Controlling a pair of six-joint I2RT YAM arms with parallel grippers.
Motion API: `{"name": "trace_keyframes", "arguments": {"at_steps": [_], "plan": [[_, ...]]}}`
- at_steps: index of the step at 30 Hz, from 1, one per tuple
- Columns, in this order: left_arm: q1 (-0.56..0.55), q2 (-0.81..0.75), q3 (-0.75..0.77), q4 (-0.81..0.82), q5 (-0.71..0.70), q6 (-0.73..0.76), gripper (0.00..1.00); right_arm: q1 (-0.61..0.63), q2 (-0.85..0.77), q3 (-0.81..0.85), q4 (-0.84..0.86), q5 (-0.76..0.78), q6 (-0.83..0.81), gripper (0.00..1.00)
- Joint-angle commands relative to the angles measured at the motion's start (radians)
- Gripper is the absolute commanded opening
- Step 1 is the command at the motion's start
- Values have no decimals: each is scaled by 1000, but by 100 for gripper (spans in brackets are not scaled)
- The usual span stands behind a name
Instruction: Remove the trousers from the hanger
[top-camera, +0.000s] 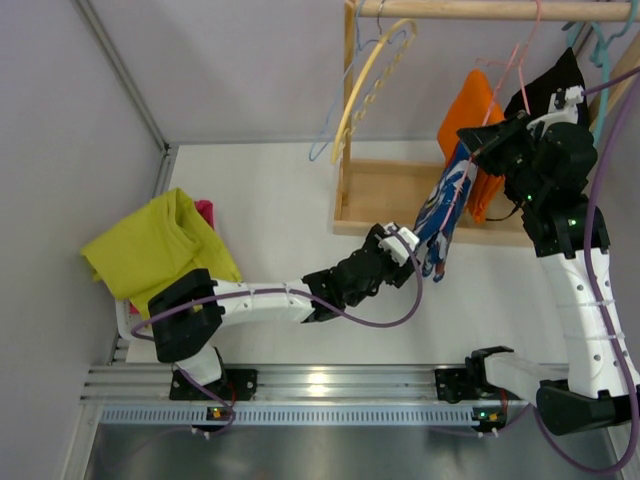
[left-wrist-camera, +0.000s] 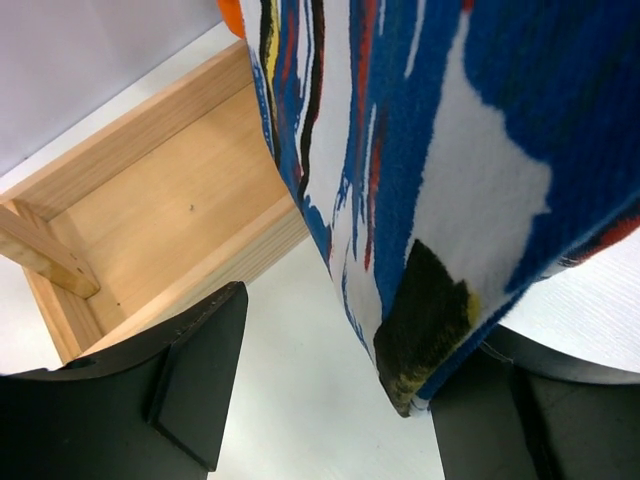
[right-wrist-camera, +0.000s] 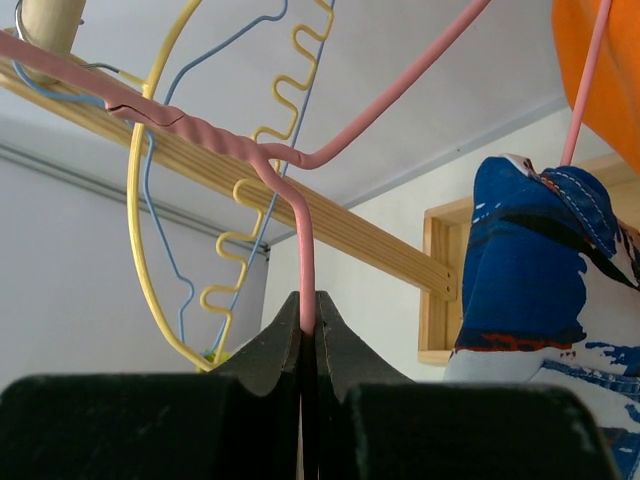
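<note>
The trousers (top-camera: 443, 215) are blue, white and red patterned and hang from a pink wire hanger (top-camera: 517, 70) in front of the wooden rack. My right gripper (top-camera: 492, 138) is shut on the pink hanger (right-wrist-camera: 303, 250) just below its twisted neck, the wire pinched between the fingertips of the gripper (right-wrist-camera: 308, 312). The trousers (right-wrist-camera: 530, 260) drape to the left of it. My left gripper (top-camera: 405, 248) is open at the trousers' bottom hem. In the left wrist view the trousers (left-wrist-camera: 450, 150) hang down between the spread fingers of the gripper (left-wrist-camera: 345, 385), their hem close to the right finger (left-wrist-camera: 520, 420).
A wooden rack base (top-camera: 385, 195) and top rod (top-camera: 480, 10) stand at the back, carrying a yellow hanger (top-camera: 370, 70), an orange garment (top-camera: 470, 105) and a black garment (top-camera: 555, 85). A yellow garment pile (top-camera: 160, 245) lies at the left by the wall.
</note>
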Motion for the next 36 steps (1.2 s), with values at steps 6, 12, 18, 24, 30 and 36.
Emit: {"name": "trace_keyframes", "arguments": {"at_steps": [6, 12, 18, 24, 30, 36], "plan": [[17, 0, 112, 156, -45, 67, 74, 7, -35, 43, 140, -46, 69, 0], [17, 11, 157, 206, -45, 109, 75, 7, -38, 39, 141, -49, 76, 0], [16, 23, 183, 255, -28, 156, 73, 7, -42, 31, 147, -58, 94, 0], [17, 25, 189, 315, -34, 198, 29, 2, -56, 30, 147, -60, 83, 0], [17, -24, 210, 314, -51, 228, 0, -2, -81, -29, 149, -63, 10, 0], [29, -148, 241, 170, 1, 160, 0, -7, -111, -159, 192, -106, -56, 0]]}}
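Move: The patterned trousers hang from the pink hanger, their lower corner already between the left hand's open fingers. Their middle is about 5 cm ahead of that hand, 7 cm to its right and 10 cm up. From the left hand the orange garment is roughly 17 cm ahead, 13 cm right and 12 cm up, and the wooden tray 17 cm ahead, 5 cm right and 18 cm down. From the right hand, shut on the hanger, the trousers' middle is some 14 cm below, 3 cm back and 2 cm left. The left hand climbs about 11 cm up along the trousers, edging a little forward and tipping its fingers up by some 15 degrees; near the top of the climb the open fingers close and pinch the blue cloth between them. The right hand keeps its grip on the pink hanger nearly in place, easing slightly back and down only at the very end. ##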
